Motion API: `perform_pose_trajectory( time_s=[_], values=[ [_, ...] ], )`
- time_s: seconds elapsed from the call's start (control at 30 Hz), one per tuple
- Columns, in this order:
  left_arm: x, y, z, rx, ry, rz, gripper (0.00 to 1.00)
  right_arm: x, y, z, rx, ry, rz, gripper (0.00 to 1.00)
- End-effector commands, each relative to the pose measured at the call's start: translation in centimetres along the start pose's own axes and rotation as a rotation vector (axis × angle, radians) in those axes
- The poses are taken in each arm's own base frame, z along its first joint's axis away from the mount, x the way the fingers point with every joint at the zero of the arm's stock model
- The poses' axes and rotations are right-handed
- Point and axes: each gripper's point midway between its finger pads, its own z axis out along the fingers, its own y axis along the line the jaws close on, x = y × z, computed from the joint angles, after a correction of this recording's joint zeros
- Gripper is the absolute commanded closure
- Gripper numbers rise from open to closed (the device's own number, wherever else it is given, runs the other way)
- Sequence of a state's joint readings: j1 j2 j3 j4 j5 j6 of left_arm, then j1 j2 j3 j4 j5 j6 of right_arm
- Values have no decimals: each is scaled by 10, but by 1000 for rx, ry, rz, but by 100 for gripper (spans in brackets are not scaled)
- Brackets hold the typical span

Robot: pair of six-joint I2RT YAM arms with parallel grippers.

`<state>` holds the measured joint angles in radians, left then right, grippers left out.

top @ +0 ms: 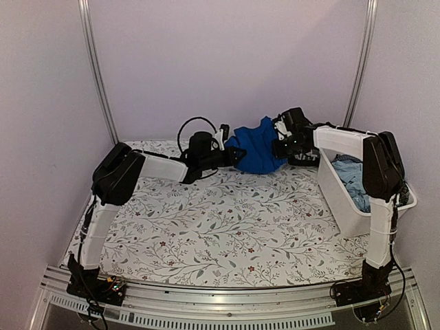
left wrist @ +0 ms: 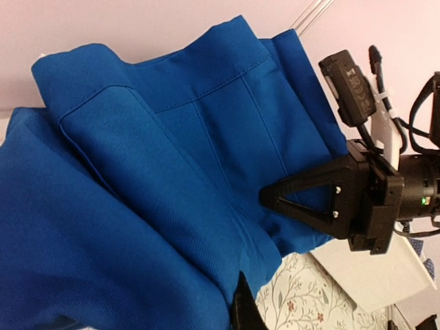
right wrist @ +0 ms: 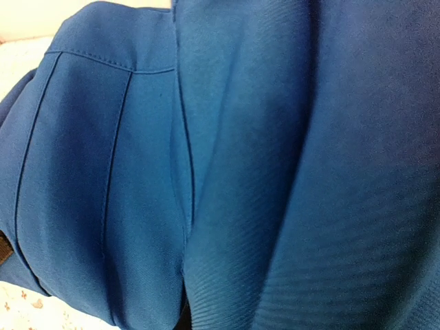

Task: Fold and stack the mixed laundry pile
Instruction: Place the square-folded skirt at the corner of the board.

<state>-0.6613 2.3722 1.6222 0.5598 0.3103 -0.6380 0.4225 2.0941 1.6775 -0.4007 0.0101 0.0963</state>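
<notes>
The royal blue garment hangs bunched between my two grippers at the back of the table, just above the cover. My left gripper is shut on its left side. In the left wrist view the cloth fills most of the frame, and a black fingertip shows under a fold, with my right gripper at the right. My right gripper is shut on the garment's right edge, and its finger presses into the cloth. In the right wrist view blue fabric hides the fingers. A pale blue garment lies in the tub.
A white plastic tub stands at the right of the table beside the right arm. The leaf-and-flower table cover spreads over the table in front of the grippers. Pale walls and two metal posts close off the back.
</notes>
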Motion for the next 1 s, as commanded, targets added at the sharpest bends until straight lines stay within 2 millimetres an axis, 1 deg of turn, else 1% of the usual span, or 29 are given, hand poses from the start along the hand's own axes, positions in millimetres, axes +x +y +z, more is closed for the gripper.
perform_pose_trajectory(
  time_s=[0.0, 0.03, 0.07, 0.1, 0.17, 0.23, 0.27, 0.3, 0.33, 0.43, 0.47, 0.5, 0.57, 0.6, 0.63, 0.67, 0.73, 0.8, 0.83, 0.87, 0.93, 0.97],
  values=[
    [-29, -45, 31, 201, -106, 116, 100, -83, -38, -57, 106, -246, -3, 100],
    [-34, -50, 39, 229, -122, 124, 100, -91, -46, -62, 126, -270, 0, 100],
    [-33, -51, 48, 246, -129, 123, 100, -98, -53, -68, 143, -293, 3, 100],
    [-38, -56, 56, 273, -148, 125, 100, -106, -61, -74, 167, -316, -1, 100],
    [-40, -57, 72, 302, -177, 122, 100, -118, -75, -85, 225, -352, -18, 100],
    [-47, -54, 83, 314, -239, 110, 100, -124, -91, -93, 282, -373, -31, 100],
    [-53, -55, 84, 326, -283, 104, 100, -126, -101, -97, 307, -383, -27, 100],
    [-54, -51, 86, 323, -321, 93, 100, -124, -108, -97, 333, -386, -29, 100],
    [-56, -48, 85, 322, -354, 85, 100, -127, -114, -101, 355, -415, -30, 100],
    [-53, -36, 86, 287, -401, 81, 100, -133, -129, -112, 405, -466, -52, 100],
    [-52, -34, 85, 286, -412, 77, 100, -136, -133, -113, 410, -477, -53, 100],
    [-51, -30, 86, 275, -420, 67, 98, -139, -135, -113, 408, -487, -59, 100],
    [-52, -21, 86, 253, -438, 40, 88, -144, -136, -107, 397, -493, -72, 100],
    [-54, -16, 85, 242, -452, 22, 76, -145, -135, -101, 393, -489, -82, 100],
    [-56, -12, 84, 230, -459, 4, 59, -147, -135, -98, 392, -489, -87, 100],
    [-56, -9, 85, 221, -457, -7, 49, -147, -137, -91, 392, -478, -95, 100],
    [-54, 2, 85, 199, -441, -33, 34, -149, -137, -83, 386, -477, -109, 100],
    [-46, 11, 84, 196, -410, -59, 26, -150, -137, -74, 370, -469, -115, 100],
    [-45, 12, 83, 194, -395, -66, 24, -149, -137, -69, 364, -459, -116, 100],
    [-38, 16, 83, 188, -369, -74, 20, -149, -137, -66, 363, -456, -114, 100],
    [-26, 18, 81, 182, -327, -75, 15, -147, -141, -60, 376, -446, -109, 100],
    [-20, 20, 80, 172, -306, -76, 12, -148, -147, -60, 390, -444, -105, 100]
  ],
)
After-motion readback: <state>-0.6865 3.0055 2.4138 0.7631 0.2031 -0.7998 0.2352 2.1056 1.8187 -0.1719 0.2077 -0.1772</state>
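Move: The skirt is already up between both hands, its middle roughly 8 cm right and 2 cm forward of the left hand, and 7 cm left and 1 cm back of the right. The checkered stack at the far right corner lies about 10 cm ahead, 16 cm right and 9 cm below the right hand; from the left hand, some 12 cm ahead, 31 cm right and 10 cm below. The laundry basket is 24 cm back and 24 cm right of the right hand, 5 cm lower. To the right, forward and up, some 18 cm in all, the right hand carries the skirt towards the checkered stack, its grip kept shut and its fingers tipping up about 25 degrees. The left hand goes along forward-right, still holding its end, then stops, sinks a little, opens wide to let go and eases slightly back left while the right hand carries on. ##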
